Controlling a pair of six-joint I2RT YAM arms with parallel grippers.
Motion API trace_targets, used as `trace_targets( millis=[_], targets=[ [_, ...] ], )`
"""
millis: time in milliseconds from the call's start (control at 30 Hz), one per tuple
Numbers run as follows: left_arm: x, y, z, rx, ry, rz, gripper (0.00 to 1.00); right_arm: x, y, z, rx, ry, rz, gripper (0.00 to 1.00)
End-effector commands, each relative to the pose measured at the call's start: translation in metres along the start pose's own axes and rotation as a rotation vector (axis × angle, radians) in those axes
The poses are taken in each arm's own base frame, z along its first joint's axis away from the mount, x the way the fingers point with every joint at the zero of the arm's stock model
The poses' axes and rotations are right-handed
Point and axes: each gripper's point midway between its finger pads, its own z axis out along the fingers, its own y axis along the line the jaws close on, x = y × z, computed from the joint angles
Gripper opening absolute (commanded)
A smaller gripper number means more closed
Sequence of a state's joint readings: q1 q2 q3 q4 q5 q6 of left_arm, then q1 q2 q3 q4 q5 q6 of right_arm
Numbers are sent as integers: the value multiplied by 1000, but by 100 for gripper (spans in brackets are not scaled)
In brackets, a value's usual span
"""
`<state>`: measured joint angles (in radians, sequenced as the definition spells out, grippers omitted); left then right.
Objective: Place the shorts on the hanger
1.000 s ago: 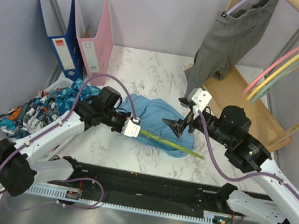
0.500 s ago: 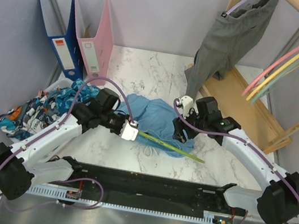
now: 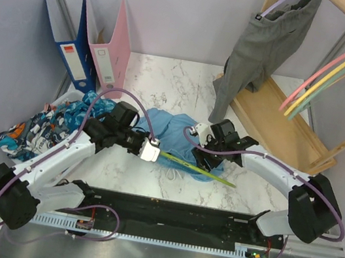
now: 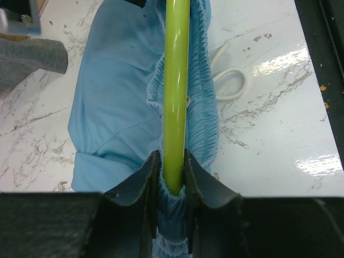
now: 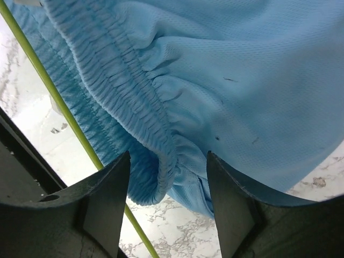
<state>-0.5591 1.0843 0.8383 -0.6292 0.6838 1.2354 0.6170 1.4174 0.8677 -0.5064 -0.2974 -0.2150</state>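
The light blue shorts (image 3: 172,129) lie bunched on the marble table, with their white drawstring (image 4: 232,80) loose beside them. The lime green hanger (image 3: 199,168) lies along the gathered waistband (image 4: 201,80). My left gripper (image 3: 155,151) is shut on the hanger's bar (image 4: 176,80), and waistband fabric is pinched in with it. My right gripper (image 3: 205,151) is down at the shorts' right end. In the right wrist view its jaws (image 5: 167,161) stand open on either side of a fold of the waistband (image 5: 161,161), with the hanger bar (image 5: 64,107) passing just left of it.
A grey garment (image 3: 262,48) hangs from the wooden rack (image 3: 286,125) at the back right, with pink and yellow hangers (image 3: 330,76) on its rod. Binders (image 3: 99,50) stand at the back left. Patterned clothes (image 3: 47,124) are piled at the left edge.
My right arm has come down from above the hanger to the shorts' waistband, and its jaws have narrowed. The left gripper has stayed still on the hanger.
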Motion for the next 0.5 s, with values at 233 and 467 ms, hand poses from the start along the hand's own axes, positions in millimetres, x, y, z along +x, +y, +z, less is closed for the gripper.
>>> trace_targets(
  millis=[233, 467],
  targets=[
    [-12, 17, -10, -74, -21, -56, 2, 10, -36, -1, 226, 29, -88, 33],
    [5, 21, -42, -143, 6, -136, 2, 35, -65, -33, 296, 61, -66, 0]
  ],
)
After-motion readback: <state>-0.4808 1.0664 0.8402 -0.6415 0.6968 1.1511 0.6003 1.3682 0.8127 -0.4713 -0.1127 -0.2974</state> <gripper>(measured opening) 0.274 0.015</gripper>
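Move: The loose right-hand corner of the shorts' waistband lies about 4 cm right of the open right hand, 1 cm ahead and 3 cm below. From that hand, the green hanger's free end is some 11 cm right and 4 cm back, roughly level; the drawstring is 11 cm left, 3 cm back and 4 cm below. From the left hand, still holding hanger and waistband, that corner is about 26 cm right, 4 cm back and 12 cm down. Right hand slides about 4 cm right and forward, shutting on the waistband corner; left hand draws 2 cm left. ##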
